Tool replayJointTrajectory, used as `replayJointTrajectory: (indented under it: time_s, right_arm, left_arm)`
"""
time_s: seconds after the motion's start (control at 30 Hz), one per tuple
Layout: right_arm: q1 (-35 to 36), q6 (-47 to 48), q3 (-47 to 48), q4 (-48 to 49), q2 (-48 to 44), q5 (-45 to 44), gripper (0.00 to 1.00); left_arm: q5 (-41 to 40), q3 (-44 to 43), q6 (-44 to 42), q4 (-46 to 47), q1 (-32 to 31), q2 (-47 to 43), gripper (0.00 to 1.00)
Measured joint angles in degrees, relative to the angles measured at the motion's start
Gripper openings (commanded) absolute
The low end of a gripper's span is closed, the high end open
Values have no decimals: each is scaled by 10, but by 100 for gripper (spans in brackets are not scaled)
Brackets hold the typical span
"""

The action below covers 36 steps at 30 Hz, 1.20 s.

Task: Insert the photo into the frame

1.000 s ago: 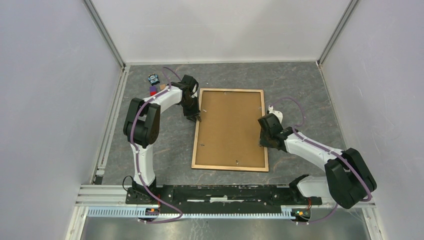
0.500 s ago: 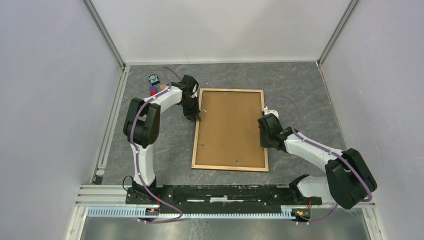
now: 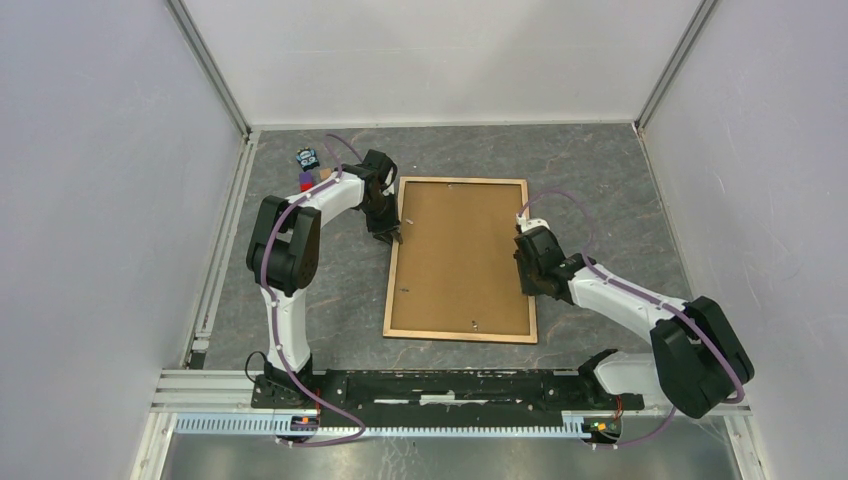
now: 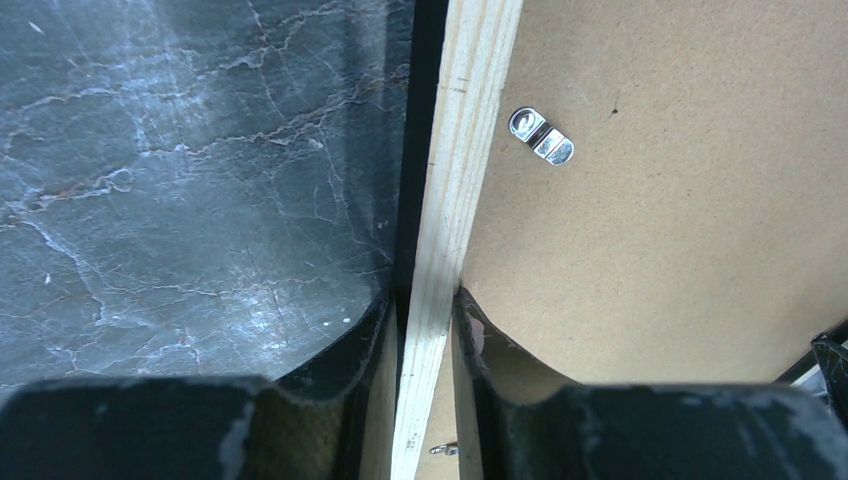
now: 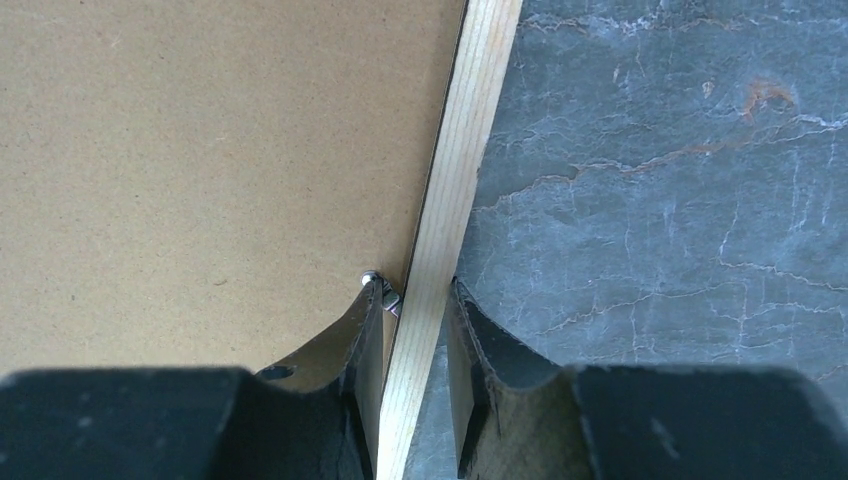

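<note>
The frame (image 3: 460, 335) lies back up on the table, with a brown backing board (image 3: 462, 255) filling it. My left gripper (image 3: 390, 236) stands over the left rail (image 4: 465, 150), and in the left wrist view my left gripper (image 4: 428, 300) is shut on that rail, one finger on each side. My right gripper (image 3: 527, 274) is at the middle of the right rail (image 5: 470, 130). In the right wrist view my right gripper (image 5: 418, 290) pinches that rail, next to a metal tab (image 5: 385, 292). The photo is hidden.
A silver turn clip (image 4: 541, 137) sits on the backing board near the left rail. Small items, one blue and black (image 3: 307, 158) and one red and purple (image 3: 304, 182), lie at the back left of the grey marbled table (image 3: 600, 180). White walls enclose three sides.
The right gripper has turned slightly at the right rail and its jaws have closed in on it. The left arm and the frame have not moved.
</note>
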<state>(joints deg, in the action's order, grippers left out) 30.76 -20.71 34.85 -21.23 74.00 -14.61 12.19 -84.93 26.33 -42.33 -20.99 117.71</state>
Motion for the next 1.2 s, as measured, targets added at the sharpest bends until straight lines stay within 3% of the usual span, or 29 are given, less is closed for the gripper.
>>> replayJointTrajectory:
  time_s: [0.3, 0.4, 0.67, 0.87, 1.2]
  right_arm:
    - [-6, 36, 0, 21, -1, 15, 67]
    - [-23, 47, 0, 37, 6, 32, 70]
    - [-61, 56, 45, 81, 77, 85, 71]
    - [-67, 56, 95, 87, 135, 97, 71]
    - [-99, 87, 183, 105, 221, 62, 71]
  left_arm:
    - [2, 35, -1, 21, -1, -25, 81]
    - [6, 50, 0, 23, 0, -40, 89]
    - [81, 192, 45, 85, -1, -132, 94]
    - [87, 294, 103, 146, -47, -210, 95]
    - [81, 366, 247, 222, -219, -254, 96]
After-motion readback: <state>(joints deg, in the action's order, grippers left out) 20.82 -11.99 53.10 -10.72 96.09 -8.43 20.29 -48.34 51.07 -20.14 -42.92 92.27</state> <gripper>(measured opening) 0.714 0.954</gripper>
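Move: The left fingers are shut on the frame's left rail. The near-left tab lies about 14 cm back and 2 cm right of them, the far-left tab 4 cm ahead and 3 cm right. The right fingers squeeze the right rail at its near tab. From them the far-right tab is about 19 cm ahead and 2 cm left, the near-rail tab 9 cm back and 14 cm left. All the tabs sit about 1 cm below the hands. Open both grippers to end their squeeze, but keep them low and astride the rails. Draw the left one back some 18 cm and, increasingly, 9 cm right towards the near-left tab, rolling its left side down about 15 degrees. Slide the right one forward about 12 cm towards the far-right tab. Let the outer fingers push the rails round counter-clockwise. ##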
